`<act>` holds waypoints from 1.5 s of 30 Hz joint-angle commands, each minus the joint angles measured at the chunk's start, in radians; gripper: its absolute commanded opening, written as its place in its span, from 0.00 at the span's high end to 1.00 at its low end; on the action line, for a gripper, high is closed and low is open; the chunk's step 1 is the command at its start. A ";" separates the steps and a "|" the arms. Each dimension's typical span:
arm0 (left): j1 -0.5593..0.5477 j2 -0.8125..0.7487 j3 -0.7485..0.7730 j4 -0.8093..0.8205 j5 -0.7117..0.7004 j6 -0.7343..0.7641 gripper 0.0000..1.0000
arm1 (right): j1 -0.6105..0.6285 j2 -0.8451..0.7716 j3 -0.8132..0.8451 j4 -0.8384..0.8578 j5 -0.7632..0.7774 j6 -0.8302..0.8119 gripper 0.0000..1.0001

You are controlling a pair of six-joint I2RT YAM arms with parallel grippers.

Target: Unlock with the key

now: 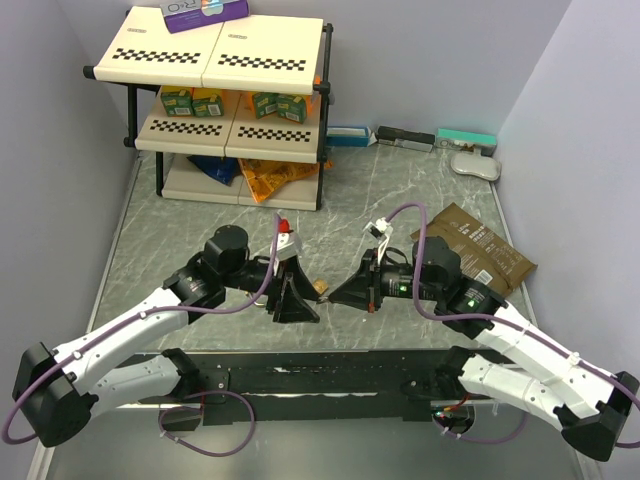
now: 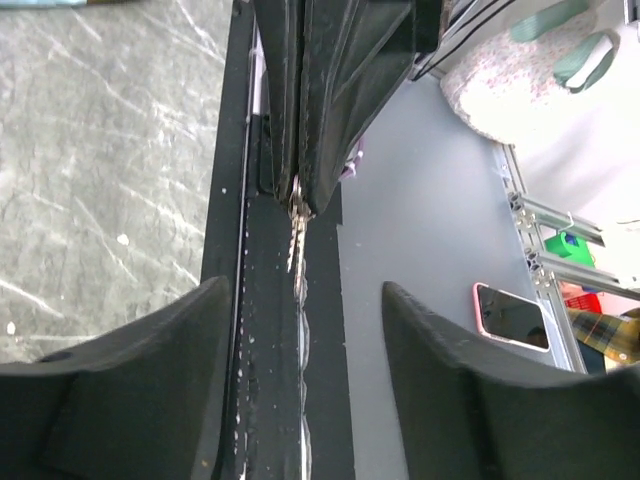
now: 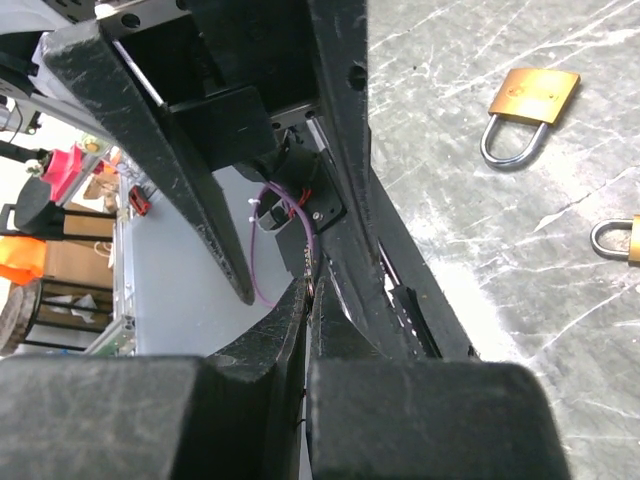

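My right gripper is shut on the key, a slim metal blade sticking out of its closed fingertips. In the left wrist view the right gripper hangs from above with the key pointing between my left fingers. My left gripper is open and empty, jaws wide apart. In the top view the left gripper and right gripper face each other tip to tip. The larger brass padlock and the smaller brass padlock lie on the marble table, apart from both grippers. Both padlocks show in part in the top view.
A checkered shelf rack with boxes stands at the back left. A brown packet lies behind the right arm. Small boxes line the back wall. The black mounting rail runs along the near edge.
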 commanded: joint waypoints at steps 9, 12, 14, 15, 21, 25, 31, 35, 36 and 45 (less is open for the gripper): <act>0.048 -0.001 -0.017 0.159 0.058 -0.083 0.45 | -0.005 0.050 0.088 0.002 -0.010 -0.024 1.00; 0.070 -0.010 -0.026 0.170 0.044 -0.103 0.60 | -0.005 0.068 0.097 0.001 -0.004 -0.030 1.00; 0.071 -0.007 -0.023 0.159 0.042 -0.097 0.70 | -0.007 0.068 0.097 0.004 -0.001 -0.032 1.00; 0.071 -0.004 -0.020 0.154 0.044 -0.093 0.70 | -0.009 0.070 0.099 0.002 0.005 -0.030 1.00; 0.071 0.002 -0.018 0.151 0.048 -0.096 0.68 | -0.007 0.065 0.099 0.005 0.015 -0.030 1.00; 0.071 -0.001 -0.021 0.150 0.041 -0.097 0.69 | -0.007 0.060 0.088 0.019 0.025 -0.022 1.00; 0.071 0.004 -0.018 0.148 0.042 -0.097 0.84 | -0.007 0.066 0.085 0.022 0.033 -0.025 1.00; 0.071 0.007 -0.018 0.142 0.041 -0.096 0.84 | -0.007 0.060 0.081 0.027 0.053 -0.025 1.00; 0.071 0.010 -0.018 0.140 0.041 -0.096 0.84 | -0.009 0.059 0.078 0.036 0.054 -0.022 1.00; 0.071 0.004 -0.018 0.130 0.024 -0.090 0.99 | -0.012 0.053 0.070 0.047 0.087 -0.015 1.00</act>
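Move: The key sits in the shut right fingers, its middle about 2 cm to the left of the right hand, level with it. From the open left hand the key is some 2 cm to the right and about 1 cm up, straight across. On the table roughly 22 cm below, the small padlock lies about 10 cm ahead of the left hand and 1 cm to its right; the large padlock is also 10 cm ahead, but 12 cm to its left. The left fingers close from well open to nearly shut and pinch the free end of the key, while the right fingers keep their hold on its other end. To get there the left hand eases forward about 2 cm and rises slightly, early on. The right hand brings the key forward some 1.5 cm and about 1 cm left, towards the left fingertips. ##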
